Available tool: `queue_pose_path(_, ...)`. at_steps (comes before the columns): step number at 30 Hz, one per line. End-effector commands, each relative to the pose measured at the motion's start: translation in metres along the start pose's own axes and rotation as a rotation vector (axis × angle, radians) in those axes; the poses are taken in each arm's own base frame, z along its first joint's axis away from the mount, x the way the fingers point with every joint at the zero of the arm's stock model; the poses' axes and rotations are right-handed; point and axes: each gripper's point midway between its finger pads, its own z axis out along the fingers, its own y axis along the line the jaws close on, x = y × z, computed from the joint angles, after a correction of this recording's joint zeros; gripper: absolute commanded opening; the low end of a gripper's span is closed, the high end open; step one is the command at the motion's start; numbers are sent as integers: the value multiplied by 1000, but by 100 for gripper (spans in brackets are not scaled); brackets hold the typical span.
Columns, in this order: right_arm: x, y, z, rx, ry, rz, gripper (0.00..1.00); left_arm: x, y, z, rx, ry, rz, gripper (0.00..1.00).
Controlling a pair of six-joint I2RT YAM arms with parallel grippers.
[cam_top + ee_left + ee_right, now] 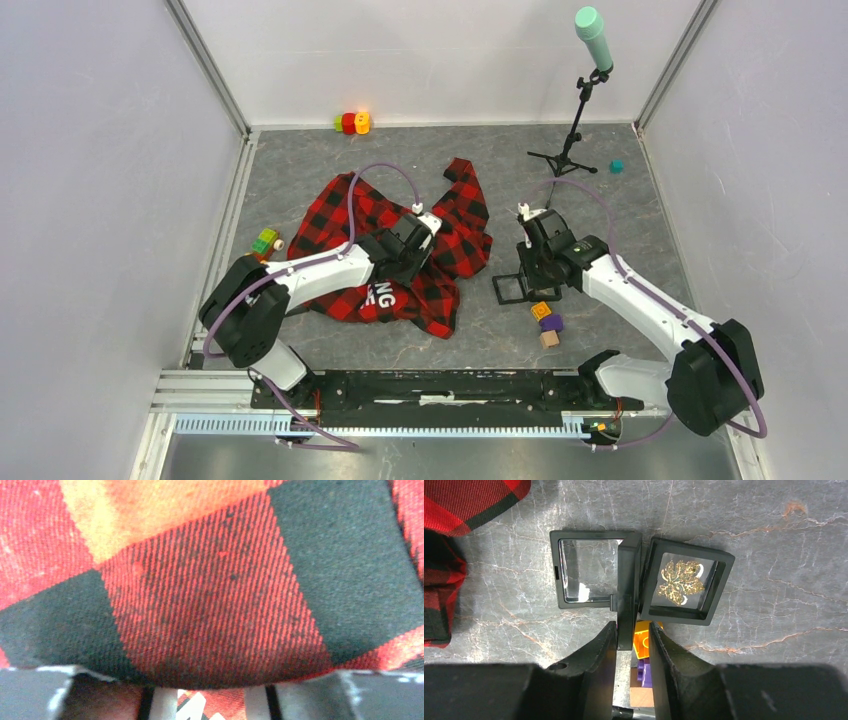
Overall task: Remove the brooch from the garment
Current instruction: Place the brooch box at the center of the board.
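Note:
The garment [340,215], a red-and-black check shirt with white letters, lies crumpled at the table's middle left. My left gripper [408,248] is down on it. In the left wrist view a fold of the garment [220,595] fills the frame and bulges between the two fingers [30,692], so that gripper [212,692] is closing on cloth. The brooch [681,580], a gold leaf shape, lies in the right one of two black display cases [629,580] on the table. My right gripper [632,635] straddles a black frame standing on edge between the two cases with its jaws slightly apart. It is open.
Orange, purple and wooden blocks [546,322] lie just near of the cases [513,288], under my right gripper [532,270]. A microphone stand [572,140] and a teal cube [617,166] are at the back right. Coloured blocks [350,122] sit at the back wall, and more [265,241] at the left edge.

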Motion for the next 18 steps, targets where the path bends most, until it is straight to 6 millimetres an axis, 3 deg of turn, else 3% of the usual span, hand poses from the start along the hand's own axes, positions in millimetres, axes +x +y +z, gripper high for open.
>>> queue_pose_path(1, -25, 0, -8, 29, -69, -11, 37, -16, 11, -6, -57, -38, 5, 36)
queue_pose_path(9, -24, 22, -7, -80, -63, -78, 45, -25, 7, -20, -15, -99, -29, 24)
queue_pose_path(14, -23, 26, -5, -103, -73, -99, 59, -33, 17, -35, -55, -182, -71, 14)
queue_pose_path(18, -23, 23, -2, -87, -79, -102, 61, -35, 24, -39, -85, -211, -83, 13)
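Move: At the right hand's spread fingertips, a black frame box's raised lid has its near end between the fingers, its middle about 2 cm ahead and 2 cm below. The empty flat frame lies 4 cm to the left and 2 cm ahead, the brooch box 4 cm to the right and 2 cm ahead, the yellow block 4 cm back. The left hand is in a garment fold centred some 3 cm ahead; the brooch box is roughly 24 cm to its right and 5 cm back. Easing about 2 cm to the left over the flat frame, the right hand opens its fingers wider on either side of the raised lid and turns slightly counter-clockwise, keeping nearly the same height. The left hand meanwhile shuts its fingers down in the garment, then rises some 4 cm, its tips coming out from the fold. ##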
